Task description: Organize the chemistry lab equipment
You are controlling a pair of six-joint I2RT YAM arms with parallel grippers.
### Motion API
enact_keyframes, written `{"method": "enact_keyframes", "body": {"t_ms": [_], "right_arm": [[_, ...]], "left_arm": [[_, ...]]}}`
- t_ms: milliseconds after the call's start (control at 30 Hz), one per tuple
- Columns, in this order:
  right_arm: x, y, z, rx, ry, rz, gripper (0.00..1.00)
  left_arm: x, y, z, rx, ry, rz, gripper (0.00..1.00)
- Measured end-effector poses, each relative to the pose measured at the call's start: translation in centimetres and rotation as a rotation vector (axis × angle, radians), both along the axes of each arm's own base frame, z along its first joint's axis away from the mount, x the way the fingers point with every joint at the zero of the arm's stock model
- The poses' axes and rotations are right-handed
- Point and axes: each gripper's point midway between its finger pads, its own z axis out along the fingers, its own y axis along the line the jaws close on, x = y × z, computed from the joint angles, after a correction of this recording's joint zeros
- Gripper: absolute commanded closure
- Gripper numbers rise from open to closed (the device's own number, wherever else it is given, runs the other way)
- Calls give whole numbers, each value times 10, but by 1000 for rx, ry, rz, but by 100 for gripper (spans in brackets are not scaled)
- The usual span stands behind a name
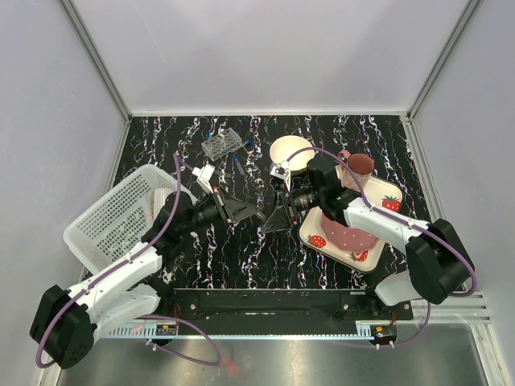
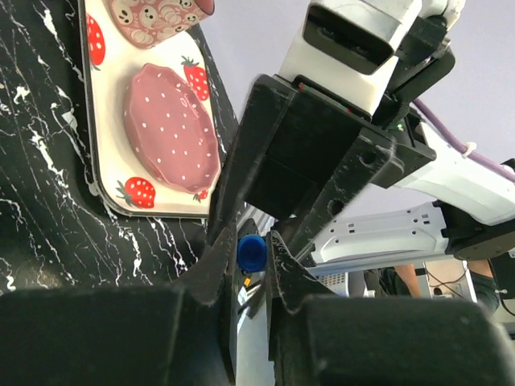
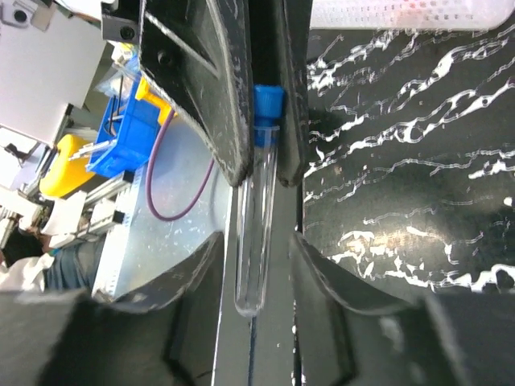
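Observation:
A thin clear tube (image 3: 256,233) with a blue cap (image 3: 268,104) hangs in the air between my two grippers above the middle of the table. My left gripper (image 2: 248,241) (image 1: 257,212) is shut on the blue cap (image 2: 251,252). My right gripper (image 3: 259,249) (image 1: 272,219) faces it, open around the tube's lower end with a gap on each side. A small clear tube rack (image 1: 221,144) stands at the back of the table. More blue-capped tubes (image 1: 239,167) lie beside it.
A white perforated basket (image 1: 121,213) sits tilted at the left. A white bowl with a yellow rim (image 1: 291,153) is behind the grippers. At the right, a strawberry-printed plate (image 1: 388,201) carries a pink mug (image 1: 356,169) and a pink dotted dish (image 2: 173,129).

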Motion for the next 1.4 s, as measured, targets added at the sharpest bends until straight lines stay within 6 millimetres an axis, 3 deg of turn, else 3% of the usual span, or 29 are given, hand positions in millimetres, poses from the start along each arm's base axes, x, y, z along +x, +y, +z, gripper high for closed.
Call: {"method": "enact_keyframes", "body": {"t_ms": [33, 200, 333, 433, 567, 700, 833, 1067, 1200, 1400], "right_arm": [[0, -1, -2, -6, -14, 6, 25], [12, -11, -1, -29, -84, 2, 2], [53, -39, 7, -31, -165, -108, 0], [82, -66, 3, -64, -211, -205, 0], [99, -89, -9, -132, -252, -269, 0], [100, -100, -15, -176, -301, -278, 0], [95, -103, -9, -172, -356, -264, 0], [86, -108, -8, -182, -411, -228, 0], [82, -110, -10, -197, -416, -196, 0], [80, -111, -10, -209, -420, -160, 0]], "left_arm": [[0, 0, -2, 16, 6, -1, 100], [7, 10, 1, 144, -28, 38, 100], [41, 41, 10, 249, -83, 172, 100], [83, 72, 7, 357, -88, 307, 100], [139, 97, -9, 517, -64, 417, 100], [195, 109, -25, 661, -62, 491, 100], [248, 117, -38, 781, -84, 553, 100], [333, 121, -51, 931, -139, 612, 99], [371, 123, -54, 978, -174, 636, 98], [400, 140, -73, 1039, -164, 661, 98]]}}
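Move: The test tube rack lies about 40 cm ahead of my left hand, 14 cm to its left and some 14 cm below. A loose blue-capped tube rests against the rack's right side, and another lies about 27 cm ahead of the hand and 7 cm left. The white bowl stands roughly 30 cm ahead and 10 cm right. From my right hand the rack is about 42 cm ahead, 14 cm left and 11 cm below. My left hand keeps its pinch on the tube's blue cap and carries the tube about 40 cm forward and 14 cm left to over the rack, sinking some 7 cm as the fingers swing from pointing right to forward and down. My right hand spreads its fingers wide, freeing the tube's glass end, then moves about 10 cm right and forward, towards the tray. ##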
